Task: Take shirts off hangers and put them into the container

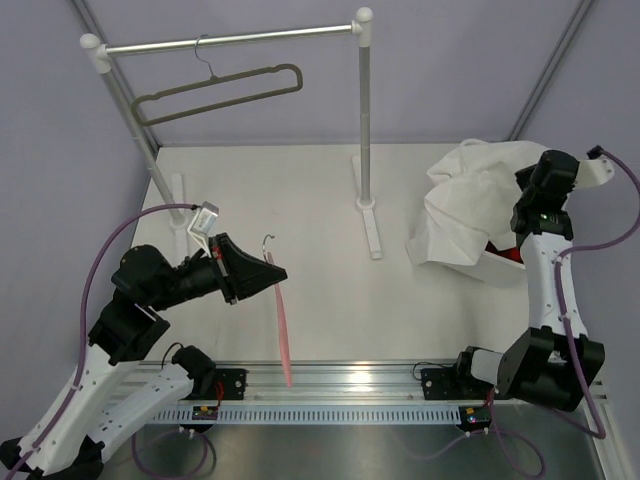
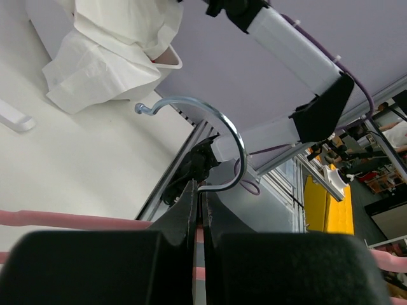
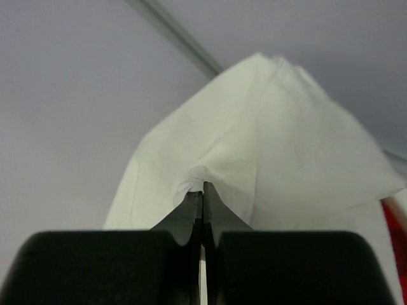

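My left gripper (image 1: pixel 272 272) is shut on the neck of the pink hanger (image 1: pixel 283 330), held above the table's near middle; its metal hook (image 2: pixel 210 130) curves up past my fingertips (image 2: pixel 202 190). At the right, the white shirt (image 1: pixel 470 205) is bunched over the container (image 1: pixel 500 268), most of which it hides. My right gripper (image 3: pixel 203 186) is shut on a fold of that white shirt (image 3: pixel 280 140). A bit of red cloth (image 1: pixel 512 256) shows in the container under the white one. The grey-brown hanger (image 1: pixel 220 95) hangs bare on the rail.
The silver rail (image 1: pixel 230 40) with white knobs spans the back on two upright posts; its right post (image 1: pixel 366 130) and foot (image 1: pixel 372 232) stand mid-table. Grey walls close in the left and right sides. The aluminium base rail (image 1: pixel 330 380) runs along the near edge.
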Motion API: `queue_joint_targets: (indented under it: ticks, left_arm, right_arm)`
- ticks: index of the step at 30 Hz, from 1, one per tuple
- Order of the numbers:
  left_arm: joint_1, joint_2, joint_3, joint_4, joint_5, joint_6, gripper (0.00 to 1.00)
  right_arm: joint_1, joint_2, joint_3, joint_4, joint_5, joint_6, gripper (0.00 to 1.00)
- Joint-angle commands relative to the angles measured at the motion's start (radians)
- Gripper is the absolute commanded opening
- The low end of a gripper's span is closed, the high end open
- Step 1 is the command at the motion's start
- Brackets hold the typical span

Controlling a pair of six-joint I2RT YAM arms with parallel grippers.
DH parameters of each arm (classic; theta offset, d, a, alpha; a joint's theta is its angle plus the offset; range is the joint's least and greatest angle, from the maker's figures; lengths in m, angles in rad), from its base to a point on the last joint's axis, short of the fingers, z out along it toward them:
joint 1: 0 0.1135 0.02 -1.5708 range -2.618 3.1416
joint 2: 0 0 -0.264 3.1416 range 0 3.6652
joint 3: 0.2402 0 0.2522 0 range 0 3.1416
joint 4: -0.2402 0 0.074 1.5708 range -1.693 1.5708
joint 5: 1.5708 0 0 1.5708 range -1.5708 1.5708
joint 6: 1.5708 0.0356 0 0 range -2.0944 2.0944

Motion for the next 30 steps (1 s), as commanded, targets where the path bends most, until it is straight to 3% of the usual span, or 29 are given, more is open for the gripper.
queue_joint_targets:
  ticks: [1,4,9,13,17,20,21,24,25,30]
  left_arm:
    - [-0.005,-0.022,-0.020,0.077,0.007,-0.034,0.00]
    - [-0.005,-0.050,-0.021,0.070,-0.005,-0.034,0.00]
    - [-0.005,-0.070,-0.026,0.079,-0.016,-0.042,0.00]
    - [-0.005,-0.083,-0.037,0.085,-0.019,-0.047,0.00]
    - [-0.005,-0.096,-0.050,0.084,-0.019,-0.050,0.00]
    - [-0.005,-0.094,-0.064,0.090,-0.011,-0.056,0.00]
    - [-0.005,-0.096,-0.069,0.091,-0.010,-0.057,0.00]
    - [-0.005,-0.097,-0.073,0.091,-0.013,-0.059,0.00]
    - [-0.005,-0.096,-0.070,0.093,-0.013,-0.057,0.00]
    - [-0.005,0.004,-0.028,0.070,0.001,0.021,0.00]
  right_arm:
    - [0.065,0.144,-0.001,-0.110,-0.165,0.049,0.00]
    - [0.071,0.215,-0.021,-0.162,-0.233,0.107,0.00]
    - [0.082,0.322,-0.018,-0.291,-0.189,0.161,0.00]
    - [0.088,0.254,-0.073,-0.331,0.024,0.147,0.01]
    - [0.087,0.206,-0.105,-0.372,0.218,0.071,0.09]
    - [0.085,0.212,-0.130,-0.374,0.272,0.008,0.22]
    - [0.084,0.222,-0.145,-0.353,0.267,-0.012,0.37]
    - [0.084,0.294,-0.147,-0.320,0.232,-0.058,0.47]
    - [0.084,0.342,-0.130,-0.335,0.220,-0.063,0.58]
    - [0.108,0.333,-0.058,-0.382,0.197,-0.086,0.82]
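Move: The right hand, pinching the white shirt, is above the container, whose middle is about 25 cm below, some 6 cm left and 4 cm back. The red plaid shirt lies inside it, roughly 26 cm below the hand, 6 cm left and 6 cm back. The rack's right foot is about 36 cm left, level fore-and-aft and 30 cm below. From the left hand, still holding the pink hanger, the container is about 28 cm ahead, 54 cm right and 31 cm below. Still pinching the white shirt, the right hand plunges about 19 cm into the container, swinging a few centimetres forward and left. It then draws back some 8 cm and slightly right, the fingers spreading wide to let go of the cloth, and sinks a few centimetres more as the wrist tips some 45 degrees downward. ##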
